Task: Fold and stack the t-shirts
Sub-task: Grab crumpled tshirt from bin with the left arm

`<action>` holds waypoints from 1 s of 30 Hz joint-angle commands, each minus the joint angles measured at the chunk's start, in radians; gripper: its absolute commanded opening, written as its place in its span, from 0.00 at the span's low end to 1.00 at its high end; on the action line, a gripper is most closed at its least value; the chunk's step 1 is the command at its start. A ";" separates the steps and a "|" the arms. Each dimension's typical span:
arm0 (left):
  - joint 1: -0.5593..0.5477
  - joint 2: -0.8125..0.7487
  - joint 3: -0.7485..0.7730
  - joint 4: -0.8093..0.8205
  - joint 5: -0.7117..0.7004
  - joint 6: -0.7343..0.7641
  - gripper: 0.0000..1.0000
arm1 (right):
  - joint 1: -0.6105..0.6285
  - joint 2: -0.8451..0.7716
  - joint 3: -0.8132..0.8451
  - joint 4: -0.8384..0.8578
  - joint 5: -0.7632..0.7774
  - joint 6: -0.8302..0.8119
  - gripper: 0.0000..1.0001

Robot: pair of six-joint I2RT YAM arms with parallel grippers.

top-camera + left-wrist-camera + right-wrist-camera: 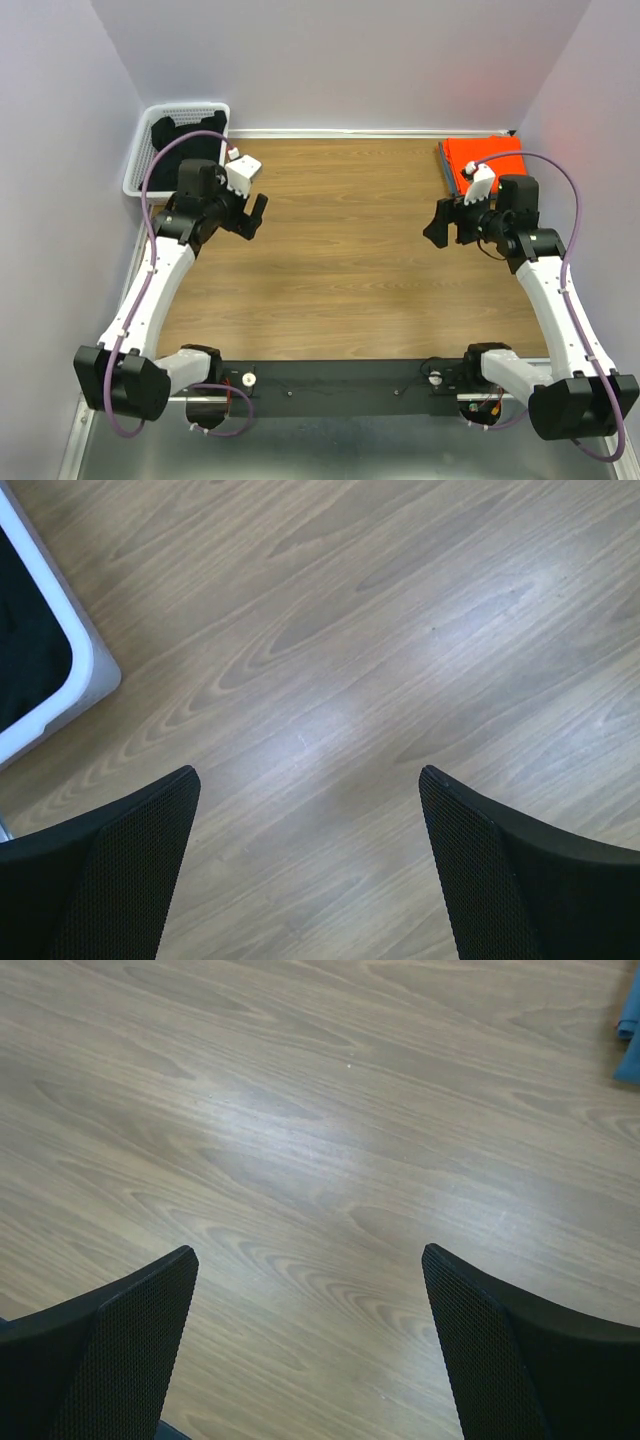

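A black t-shirt (pixel 183 140) lies bunched in the white mesh basket (pixel 137 170) at the far left; a part of it shows in the left wrist view (pixel 28 645). A bright orange t-shirt (pixel 485 160) lies folded flat at the far right of the table. I cannot make out a red t-shirt apart from it. My left gripper (pixel 252 218) is open and empty above bare wood just right of the basket; in its wrist view (pixel 310 865) the jaws stand wide apart. My right gripper (pixel 448 222) is open and empty, in front and left of the orange shirt, jaws wide over bare wood (pixel 310 1345).
The basket's corner (pixel 88 670) lies close to the left gripper's left finger. A dark strip (pixel 444 165) runs along the orange shirt's left edge. A blue cloth edge (pixel 630 1035) shows at the upper right of the right wrist view. White walls close in the table.
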 commanded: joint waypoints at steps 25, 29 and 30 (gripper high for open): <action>0.451 1.215 1.300 0.000 -0.083 0.030 0.98 | 0.001 0.214 0.019 0.004 0.061 0.002 1.00; 0.479 1.319 1.345 -0.006 -0.077 0.024 0.98 | 0.001 0.254 0.021 0.003 0.072 0.002 1.00; 0.480 1.331 1.345 -0.006 -0.078 0.028 0.98 | 0.003 0.260 0.022 0.003 0.073 0.002 1.00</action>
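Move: The crumpled black t-shirt lies in the white bin, its middle some 26 cm ahead of the left gripper, 23 cm to its left and about 16 cm below it. The bin's middle is about 27 cm ahead and 26 cm left; its near right corner, which the way in crosses close by, is roughly 12 cm ahead and 12 cm left. From the right gripper the t-shirt lies about 28 cm ahead and 65 cm left. Bring the left gripper in an arc forward about 30 cm and left some 24 cm to the bin: climb about 13 cm first, then sink nearly 20 cm over the black t-shirt, turning the wrist some 25 degrees counter-clockwise, fingers wide open. Meanwhile lower the open right gripper over bare table, tipping it down. ##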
